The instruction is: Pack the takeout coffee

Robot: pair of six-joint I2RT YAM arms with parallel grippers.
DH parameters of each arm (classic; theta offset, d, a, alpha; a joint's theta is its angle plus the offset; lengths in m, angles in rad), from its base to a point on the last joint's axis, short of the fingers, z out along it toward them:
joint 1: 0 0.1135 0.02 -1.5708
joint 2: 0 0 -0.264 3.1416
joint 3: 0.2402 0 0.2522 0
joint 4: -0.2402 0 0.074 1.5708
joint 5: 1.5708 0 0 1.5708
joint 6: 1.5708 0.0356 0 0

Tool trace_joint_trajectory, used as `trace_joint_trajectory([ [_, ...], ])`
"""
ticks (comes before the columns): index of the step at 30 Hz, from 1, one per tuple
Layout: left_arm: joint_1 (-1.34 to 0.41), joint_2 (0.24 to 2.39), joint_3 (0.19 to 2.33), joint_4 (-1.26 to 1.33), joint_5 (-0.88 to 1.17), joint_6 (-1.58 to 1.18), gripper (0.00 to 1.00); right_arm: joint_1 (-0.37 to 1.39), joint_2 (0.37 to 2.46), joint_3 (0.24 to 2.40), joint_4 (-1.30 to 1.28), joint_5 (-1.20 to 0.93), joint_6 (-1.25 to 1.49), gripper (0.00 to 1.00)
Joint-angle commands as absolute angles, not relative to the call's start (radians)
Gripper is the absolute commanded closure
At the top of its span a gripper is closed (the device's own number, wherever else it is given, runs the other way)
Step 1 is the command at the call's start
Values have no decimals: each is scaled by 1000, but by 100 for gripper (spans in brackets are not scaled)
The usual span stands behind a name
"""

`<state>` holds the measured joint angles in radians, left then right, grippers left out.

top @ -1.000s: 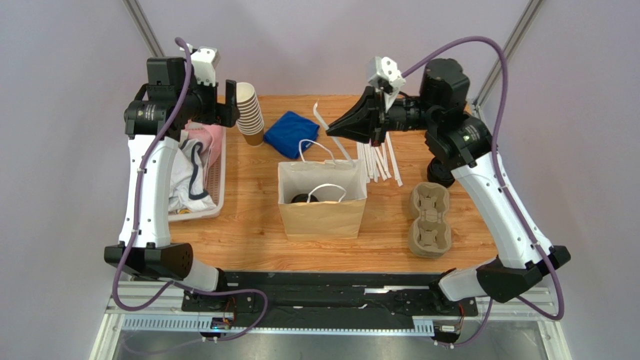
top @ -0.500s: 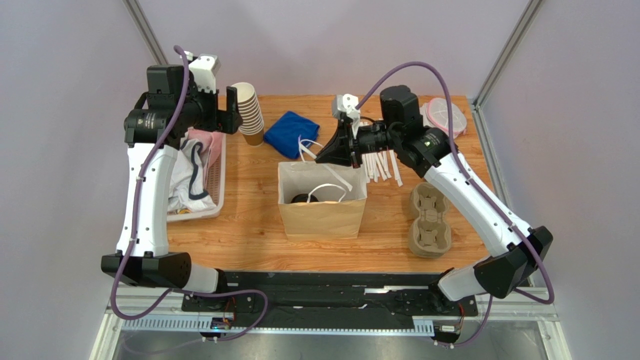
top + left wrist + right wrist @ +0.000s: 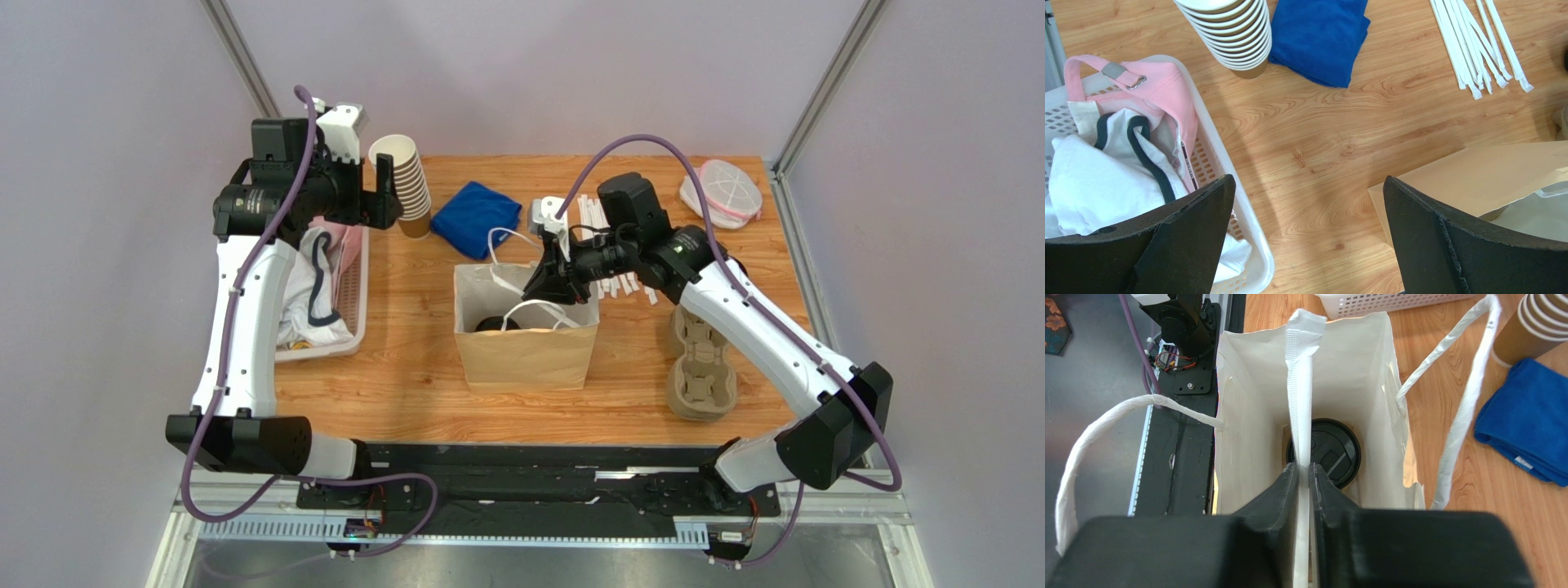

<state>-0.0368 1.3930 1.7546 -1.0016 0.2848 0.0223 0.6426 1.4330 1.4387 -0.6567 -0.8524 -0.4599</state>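
The takeout coffee [image 3: 1324,452] stands at the bottom of the open paper bag [image 3: 1254,416]; only its round black lid shows. From the top view the lid [image 3: 491,325] is a dark patch inside the bag [image 3: 525,355]. My right gripper [image 3: 1304,467] hangs over the bag's mouth, shut on a white paper-wrapped straw [image 3: 1301,386] that points down into the bag above the lid. In the top view the right gripper [image 3: 536,292] sits at the bag's back edge. My left gripper [image 3: 1308,180] is open and empty, high at the back left [image 3: 380,202] near the cup stack.
A stack of lidless paper cups [image 3: 406,184] and a folded blue cloth [image 3: 476,217] lie behind the bag. Loose wrapped straws [image 3: 1475,43] lie at the back. A white basket [image 3: 350,337] of cloths stands left. Pulp cup carriers [image 3: 703,359] sit right, a clear packet [image 3: 721,192] far right.
My right arm has come almost straight down to the bag's mouth, carrying the straw. The left arm has shifted only slightly.
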Motion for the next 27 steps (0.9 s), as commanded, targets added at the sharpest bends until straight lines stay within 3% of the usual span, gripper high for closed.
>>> trace_joint_trajectory([
  [1,-29,1361,1755,-969,310,8,1,658,1446,1483,-713,-821,-511,69],
  [3,-29,1362,1759,-977,314,9,1,660,1462,1520,-741,-815,-512,61],
  [6,-29,1376,1759,-995,348,17,1,660,1460,1540,-753,-807,-511,57],
  [17,-29,1413,1805,-1063,370,77,1,644,1414,1672,-704,-715,-407,52],
  [23,-29,1430,1847,-1115,451,132,1,588,1434,1802,-650,-654,-263,40],
  [27,-29,1485,1923,-1205,521,156,1,528,1457,1903,-647,-611,-151,21],
])
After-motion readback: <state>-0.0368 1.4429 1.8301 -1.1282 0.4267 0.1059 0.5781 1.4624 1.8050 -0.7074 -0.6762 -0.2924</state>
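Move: My right hand is right over the paper bag's mouth with a straw between its fingertips; the bag's middle lies straight below, about 13 cm down. Inside, the black-lidded cup sits roughly 6 cm to the left, level in reach and 14 cm down. The straw pile lies about 19 cm ahead and 17 cm right, the blue cloth 26 cm ahead and 10 cm left, both some 25 cm lower. From my left hand the bag is about 13 cm back, 24 cm right and 19 cm down. I open my right fingers over the bag's mouth and let the straw go into the bag, sinking less than a centimetre as they part. Then I rise away about 12 cm, bearing some 5 cm forward and slightly right, opening wider and turning clockwise about 15 degrees. My open left hand drifts about 2 cm right and slightly back towards the bag, also turning clockwise. ##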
